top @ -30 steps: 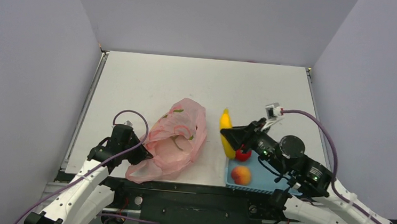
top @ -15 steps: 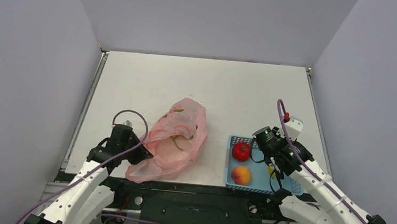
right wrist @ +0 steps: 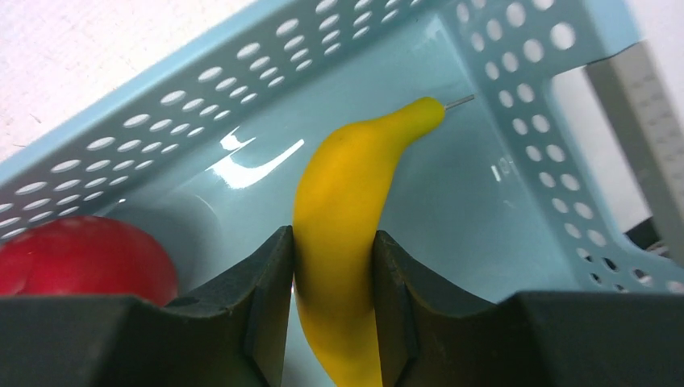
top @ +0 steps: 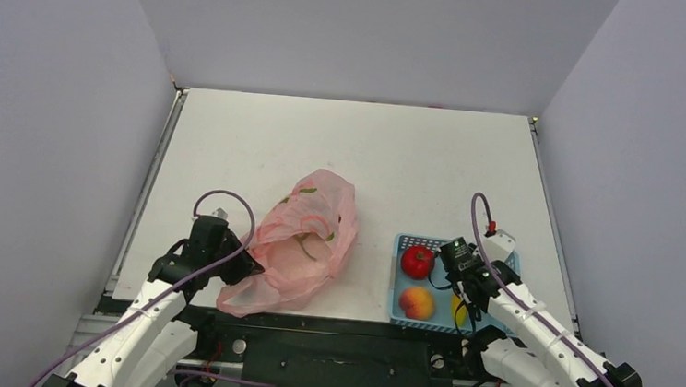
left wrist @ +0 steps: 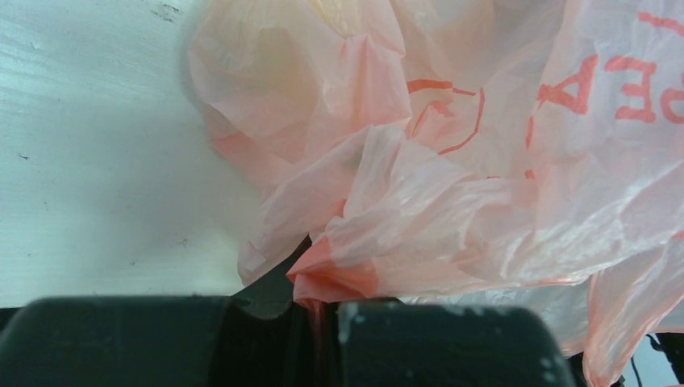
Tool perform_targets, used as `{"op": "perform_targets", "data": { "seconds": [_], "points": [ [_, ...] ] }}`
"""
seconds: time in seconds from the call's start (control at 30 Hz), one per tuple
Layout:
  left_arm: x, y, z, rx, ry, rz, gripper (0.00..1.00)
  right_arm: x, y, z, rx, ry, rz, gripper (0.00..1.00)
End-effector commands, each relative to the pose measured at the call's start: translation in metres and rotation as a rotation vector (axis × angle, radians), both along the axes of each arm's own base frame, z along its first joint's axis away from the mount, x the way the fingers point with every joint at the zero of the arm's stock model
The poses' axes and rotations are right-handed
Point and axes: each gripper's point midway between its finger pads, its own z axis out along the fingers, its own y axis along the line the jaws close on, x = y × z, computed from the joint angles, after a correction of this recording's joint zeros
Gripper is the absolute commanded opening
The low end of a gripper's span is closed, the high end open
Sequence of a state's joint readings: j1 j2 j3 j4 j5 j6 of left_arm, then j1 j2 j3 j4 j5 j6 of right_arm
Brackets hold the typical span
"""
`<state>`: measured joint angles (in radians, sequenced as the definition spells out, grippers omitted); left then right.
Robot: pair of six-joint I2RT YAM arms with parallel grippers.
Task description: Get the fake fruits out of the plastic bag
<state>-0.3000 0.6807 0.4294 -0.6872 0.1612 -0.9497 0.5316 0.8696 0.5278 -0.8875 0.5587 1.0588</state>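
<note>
The crinkly pink plastic bag [top: 303, 241] lies on the table left of centre. My left gripper [top: 252, 266] is shut on its near left edge, and the film [left wrist: 403, 218] runs pinched between the jaws. My right gripper [right wrist: 332, 242] is shut on a yellow banana [right wrist: 347, 210] inside the blue perforated basket [top: 405, 245]. In the top view the banana [top: 457, 308] shows beside the right arm. A red tomato-like fruit [top: 417, 261] and an orange-pink peach [top: 417, 302] lie in the basket. The red fruit [right wrist: 81, 258] also shows at the left of the right wrist view.
The basket's perforated walls [right wrist: 516, 72] close in around the right gripper. The table's near edge [top: 311, 316] runs just below the bag and basket. Grey walls stand on three sides.
My right arm has swung from beside the bag down to the basket, carrying the banana from above the table into it. The left arm and the bag have not moved.
</note>
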Motion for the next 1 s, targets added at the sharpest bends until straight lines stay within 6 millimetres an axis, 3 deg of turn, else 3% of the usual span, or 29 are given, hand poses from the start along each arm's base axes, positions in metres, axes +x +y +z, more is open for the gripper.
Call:
{"op": "perform_targets", "data": {
  "seconds": [0.0,0.27,0.33,0.43,0.5,0.6,0.77,0.9,0.97],
  "points": [
    [0.012,-0.006,0.020,-0.028,-0.049,-0.004,0.00,0.029,0.029,-0.009,0.128,-0.074,0.034,0.05],
    [0.015,-0.006,0.025,-0.027,-0.062,0.004,0.00,0.031,0.057,-0.031,0.183,0.035,0.143,0.29],
    [0.016,-0.006,0.024,-0.024,-0.058,0.004,0.00,0.031,0.058,-0.029,0.180,0.033,0.156,0.42],
    [0.016,-0.006,0.023,-0.026,-0.054,0.001,0.00,0.030,0.051,-0.020,0.156,0.010,0.147,0.73],
    [0.015,-0.007,0.022,-0.028,-0.053,0.000,0.00,0.031,0.048,-0.011,0.159,-0.025,0.138,0.79],
    [0.015,-0.006,0.022,-0.022,-0.058,0.001,0.00,0.032,0.044,0.009,0.163,-0.083,0.120,0.82],
    [0.013,-0.006,0.019,-0.026,-0.048,-0.003,0.00,0.038,0.043,0.060,0.122,-0.229,0.136,0.82],
    [0.013,-0.007,0.017,-0.029,-0.049,-0.007,0.00,0.045,0.067,0.104,0.078,-0.326,0.248,0.81],
    [0.012,-0.007,0.017,-0.032,-0.048,-0.007,0.00,0.047,0.091,0.122,0.057,-0.355,0.353,0.81]
  ]
}}
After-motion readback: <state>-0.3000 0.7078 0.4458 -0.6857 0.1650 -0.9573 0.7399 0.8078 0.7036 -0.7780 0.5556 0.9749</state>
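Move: The right gripper already holds the banana, low over the blue basket. The free floor where the banana is to go lies about 4 cm to this hand's left, 2 cm ahead and 3 cm below. Past that spot sit the tomato, 10 cm left and 4 cm ahead, and the peach, 10 cm left and 5 cm back, both about 2 cm lower than the hand. From the left hand, that floor spot is level ahead, some 40 cm right and 5 cm below. Bring the right hand about 4 cm left and 3 cm down, easing slightly forward, to take the banana in beside the tomato and peach. Open the fingers wide to let go of it, then rise some 11 cm, veering left and a little forward, with the fingertips tipping up and the hand turning slightly counter-clockwise. ##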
